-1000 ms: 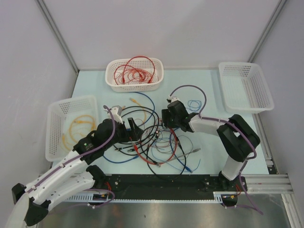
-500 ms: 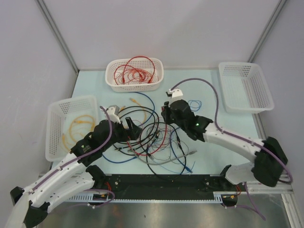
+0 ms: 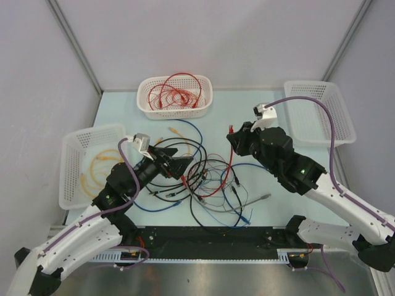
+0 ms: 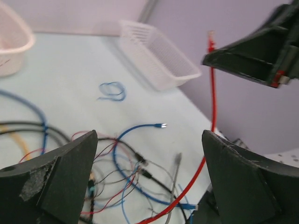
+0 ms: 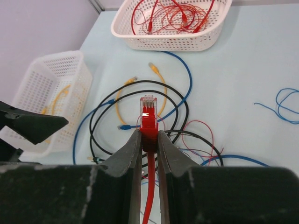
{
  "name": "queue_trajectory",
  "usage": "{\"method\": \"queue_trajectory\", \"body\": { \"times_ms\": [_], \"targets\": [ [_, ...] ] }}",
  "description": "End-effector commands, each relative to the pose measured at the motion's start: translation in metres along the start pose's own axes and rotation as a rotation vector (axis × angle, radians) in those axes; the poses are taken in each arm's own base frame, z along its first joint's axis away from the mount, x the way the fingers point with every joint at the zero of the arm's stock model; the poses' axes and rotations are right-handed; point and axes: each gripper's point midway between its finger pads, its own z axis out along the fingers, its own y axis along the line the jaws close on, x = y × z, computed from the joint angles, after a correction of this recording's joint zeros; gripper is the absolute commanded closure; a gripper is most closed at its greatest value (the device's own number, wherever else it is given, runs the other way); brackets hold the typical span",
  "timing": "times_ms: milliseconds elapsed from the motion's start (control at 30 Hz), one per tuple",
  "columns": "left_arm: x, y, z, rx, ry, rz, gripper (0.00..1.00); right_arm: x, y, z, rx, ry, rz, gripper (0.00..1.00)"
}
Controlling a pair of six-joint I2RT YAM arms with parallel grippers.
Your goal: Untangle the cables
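The cables (image 3: 207,179) lie in a loose tangle of black, blue, red and grey wires on the pale blue table, between the two arms. My right gripper (image 3: 233,135) hovers above the tangle's right side, shut on the plug end of a red cable (image 5: 149,116), which pokes out past the fingertips (image 5: 134,140). That red cable (image 3: 231,160) hangs in a slack curve down into the tangle and shows as a red line (image 4: 213,93) in the left wrist view. My left gripper (image 3: 183,168) stands open high above the tangle's left part, with nothing between its jaws (image 4: 149,154).
A white basket (image 3: 146,106) at the back holds red cables. A left basket (image 3: 73,161) holds a yellow cable. Another white basket (image 3: 296,117) stands at the back right. A small blue coil (image 4: 112,90) lies apart near it. A black rail (image 3: 210,242) runs along the near edge.
The right gripper has shut on the red cable's plug, then risen and swung right, drawing that cable up out of the tangle. The left gripper stays open and has risen and turned.
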Motion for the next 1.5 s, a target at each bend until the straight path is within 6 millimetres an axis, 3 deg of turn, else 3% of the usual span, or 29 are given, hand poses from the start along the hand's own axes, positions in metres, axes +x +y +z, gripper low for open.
{"method": "queue_trajectory", "body": {
  "times_ms": [0, 33, 67, 167, 200, 300, 633, 733, 767, 933, 967, 1033, 1067, 1133, 1167, 1267, 1467],
  "targets": [
    [-0.026, -0.071, 0.011, 0.374, -0.101, 0.099, 0.05, -0.023, 0.011, -0.019, -0.024, -0.017, 0.073, 1.0],
    [-0.027, -0.081, 0.014, 0.414, -0.087, 0.114, 0.07, -0.024, 0.011, -0.021, -0.028, -0.018, 0.077, 1.0],
    [-0.01, -0.084, 0.022, 0.442, -0.018, 0.12, 0.08, -0.025, 0.012, -0.022, -0.029, -0.019, 0.082, 1.0],
    [0.011, -0.102, 0.026, 0.509, 0.042, 0.156, 0.09, -0.026, 0.013, -0.025, -0.036, -0.017, 0.087, 1.0],
    [0.027, -0.108, 0.029, 0.527, 0.085, 0.158, 0.09, -0.025, 0.012, -0.026, -0.036, -0.014, 0.086, 1.0],
    [0.049, -0.115, 0.035, 0.547, 0.142, 0.169, 0.11, -0.023, 0.013, -0.027, -0.039, -0.003, 0.091, 1.0],
    [0.088, -0.13, 0.05, 0.588, 0.233, 0.155, 0.26, -0.018, 0.012, -0.026, -0.034, 0.015, 0.09, 1.0],
    [0.098, -0.13, 0.058, 0.573, 0.261, 0.161, 0.5, -0.017, 0.013, -0.026, -0.04, 0.021, 0.093, 1.0],
    [0.099, -0.128, 0.059, 0.56, 0.264, 0.157, 0.64, -0.017, 0.014, -0.026, -0.043, 0.024, 0.094, 1.0],
    [0.094, -0.121, 0.062, 0.518, 0.223, 0.159, 0.84, -0.016, 0.01, -0.029, -0.028, 0.025, 0.091, 1.0],
    [0.093, -0.121, 0.062, 0.515, 0.222, 0.167, 0.92, -0.017, 0.009, -0.031, -0.027, 0.021, 0.092, 1.0],
    [0.086, -0.121, 0.062, 0.507, 0.204, 0.177, 1.0, -0.018, 0.009, -0.033, -0.03, 0.018, 0.088, 0.98],
    [0.08, -0.122, 0.06, 0.505, 0.191, 0.187, 1.0, -0.02, 0.008, -0.036, -0.031, 0.01, 0.083, 0.73],
    [0.067, -0.12, 0.06, 0.476, 0.158, 0.221, 1.0, -0.021, 0.002, -0.039, -0.004, 0.003, 0.08, 0.36],
    [0.054, -0.122, 0.057, 0.465, 0.139, 0.231, 1.0, -0.022, -0.002, -0.041, 0.015, -0.004, 0.082, 0.29],
    [0.017, -0.114, 0.056, 0.398, 0.064, 0.248, 1.0, -0.026, -0.021, -0.05, 0.099, -0.032, 0.088, 0.2],
    [-0.083, -0.076, 0.066, 0.176, -0.066, 0.223, 1.0, -0.031, -0.051, -0.075, 0.192, -0.097, 0.096, 0.19]
  ]
}}
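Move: The hanging stretch of red cable lies about 15 cm right of the open left hand, 6 cm back and 5 cm below. The right hand still pinches its plug; from there that stretch is some 7 cm back, 1 cm left and 10 cm down. From the left hand, some 25 cm lower, the tangle is 2 cm ahead and 6 cm right, the grey cable 6 cm back and 13 cm right. Left swings about 15 cm right and back, pinches the hanging red cable; right releases, left lifts 8 cm. ##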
